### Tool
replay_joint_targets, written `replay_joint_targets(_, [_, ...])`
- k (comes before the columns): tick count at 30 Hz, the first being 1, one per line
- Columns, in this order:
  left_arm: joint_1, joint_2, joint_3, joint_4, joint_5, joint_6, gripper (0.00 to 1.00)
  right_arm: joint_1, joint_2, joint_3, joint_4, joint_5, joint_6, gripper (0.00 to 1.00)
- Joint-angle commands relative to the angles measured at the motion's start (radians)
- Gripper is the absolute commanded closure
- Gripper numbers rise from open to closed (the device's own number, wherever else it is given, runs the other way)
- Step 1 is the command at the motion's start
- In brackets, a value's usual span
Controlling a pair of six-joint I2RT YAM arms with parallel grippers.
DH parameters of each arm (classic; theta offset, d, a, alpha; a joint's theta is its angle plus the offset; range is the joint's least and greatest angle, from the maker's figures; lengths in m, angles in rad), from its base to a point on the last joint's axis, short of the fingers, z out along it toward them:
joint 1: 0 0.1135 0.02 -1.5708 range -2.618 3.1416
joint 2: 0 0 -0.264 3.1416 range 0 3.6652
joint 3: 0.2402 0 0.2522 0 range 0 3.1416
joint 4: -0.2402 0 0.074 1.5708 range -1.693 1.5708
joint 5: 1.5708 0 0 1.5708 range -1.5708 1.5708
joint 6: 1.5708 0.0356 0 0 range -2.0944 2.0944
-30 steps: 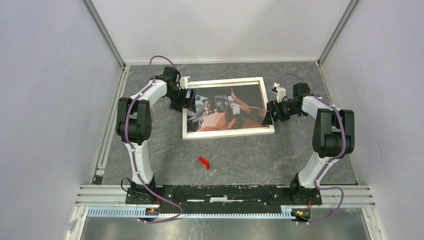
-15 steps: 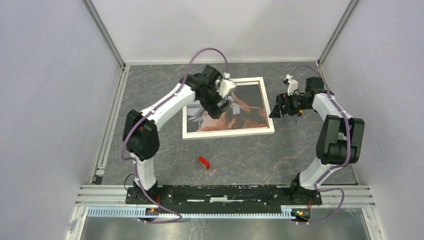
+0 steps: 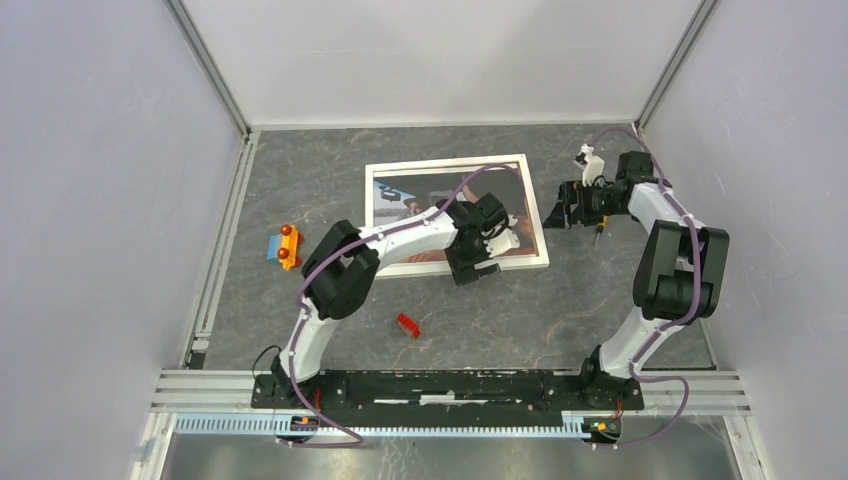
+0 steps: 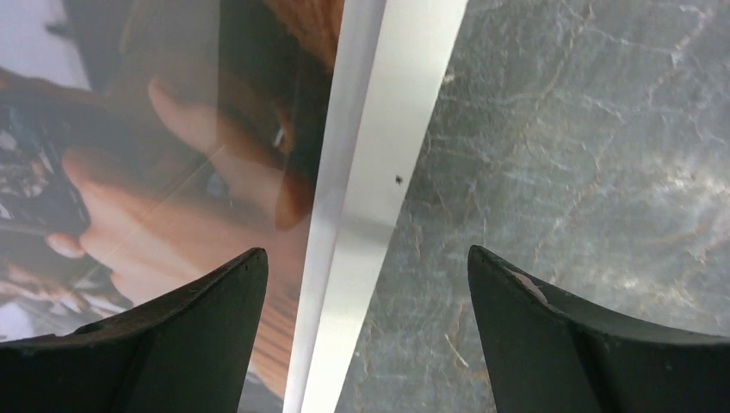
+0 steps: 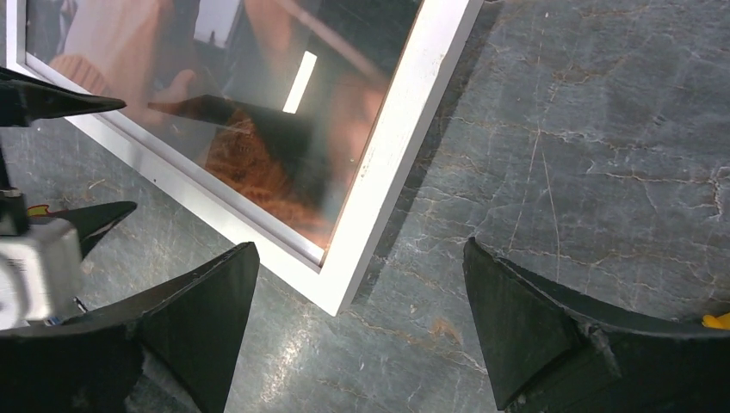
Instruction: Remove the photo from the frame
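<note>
The frame lies flat on the table, white border up, with the photo inside under glass. My left gripper is open over the frame's front border near its middle. In the left wrist view one finger is over the photo and the other over the table, with the white border between them. My right gripper is open beside the frame's right edge. In the right wrist view the frame's corner lies between the fingers, and the photo shows beyond it.
An orange and blue toy lies left of the frame. A small red piece lies in front of it. Grey walls close in the table on three sides. My left arm crosses over the frame's lower half.
My left gripper swept from the frame's left edge across the photo to the front border near its middle. The toy once under that arm shows. My right gripper drew back slightly.
</note>
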Motion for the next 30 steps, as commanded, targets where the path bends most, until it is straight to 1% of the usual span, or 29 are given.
replay_joint_targets(1, [-0.013, 0.037, 0.056, 0.072, -0.074, 0.041, 0.09, -0.003, 0.006, 0.040, 0.008, 0.001, 0.002, 0.05])
replay_joint_targets(4, [-0.026, 0.067, 0.054, 0.086, -0.099, 0.035, 0.10, -0.003, 0.029, 0.052, -0.004, -0.007, -0.002, 0.05])
replay_joint_targets(7, [-0.037, 0.082, 0.038, 0.095, -0.106, 0.042, 0.14, -0.003, 0.037, 0.055, -0.004, -0.012, -0.002, 0.05])
replay_joint_targets(9, [-0.043, 0.083, 0.021, 0.100, -0.112, 0.053, 0.21, -0.003, 0.040, 0.050, 0.001, -0.010, 0.000, 0.05])
replay_joint_targets(13, [-0.051, 0.065, 0.005, 0.091, -0.109, 0.054, 0.44, -0.002, 0.044, 0.026, 0.013, -0.008, 0.012, 0.04])
replay_joint_targets(15, [-0.056, 0.046, -0.003, 0.088, -0.098, 0.055, 0.58, -0.003, 0.045, 0.005, 0.028, -0.005, 0.032, 0.05])
replay_joint_targets(17, [-0.056, 0.022, -0.003, 0.073, -0.071, 0.054, 0.66, -0.004, 0.043, -0.014, 0.043, -0.001, 0.052, 0.04])
replay_joint_targets(20, [-0.057, -0.006, 0.016, 0.042, -0.060, 0.039, 0.85, -0.002, 0.045, -0.032, 0.053, -0.007, 0.071, 0.04])
replay_joint_targets(23, [-0.057, -0.043, 0.020, 0.024, -0.058, 0.028, 0.95, -0.005, 0.065, -0.042, 0.062, -0.023, 0.102, 0.02])
replay_joint_targets(24, [-0.056, -0.061, 0.014, 0.025, -0.056, 0.028, 0.98, -0.005, 0.073, -0.045, 0.067, -0.032, 0.123, 0.02])
replay_joint_targets(30, [-0.056, -0.133, -0.045, 0.048, -0.045, 0.055, 0.98, -0.005, 0.119, -0.060, 0.119, -0.151, 0.254, 0.02])
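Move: The near bar of the frame runs just under my open left fingers, about 1 cm ahead and 3 cm below. From there the photo's middle is some 10 cm ahead and 5 cm left, and the red toy about 10 cm back and 14 cm left. For my open right hand, the frame's right bar is level with it, about 5 cm left and 6 cm below; the screwdriver is 8 cm right and 1 cm back. I sink my left hand about 2 cm, easing a little forward and right, so the fingers straddle the frame's near bar, then close them and pinch it. Keeping that grip, I draw up and slightly back by about 1.5 cm. Meanwhile my right hand, fingers still wide open, comes down some 3.5 cm towards the right bar, tilting over by about 10 degrees. ##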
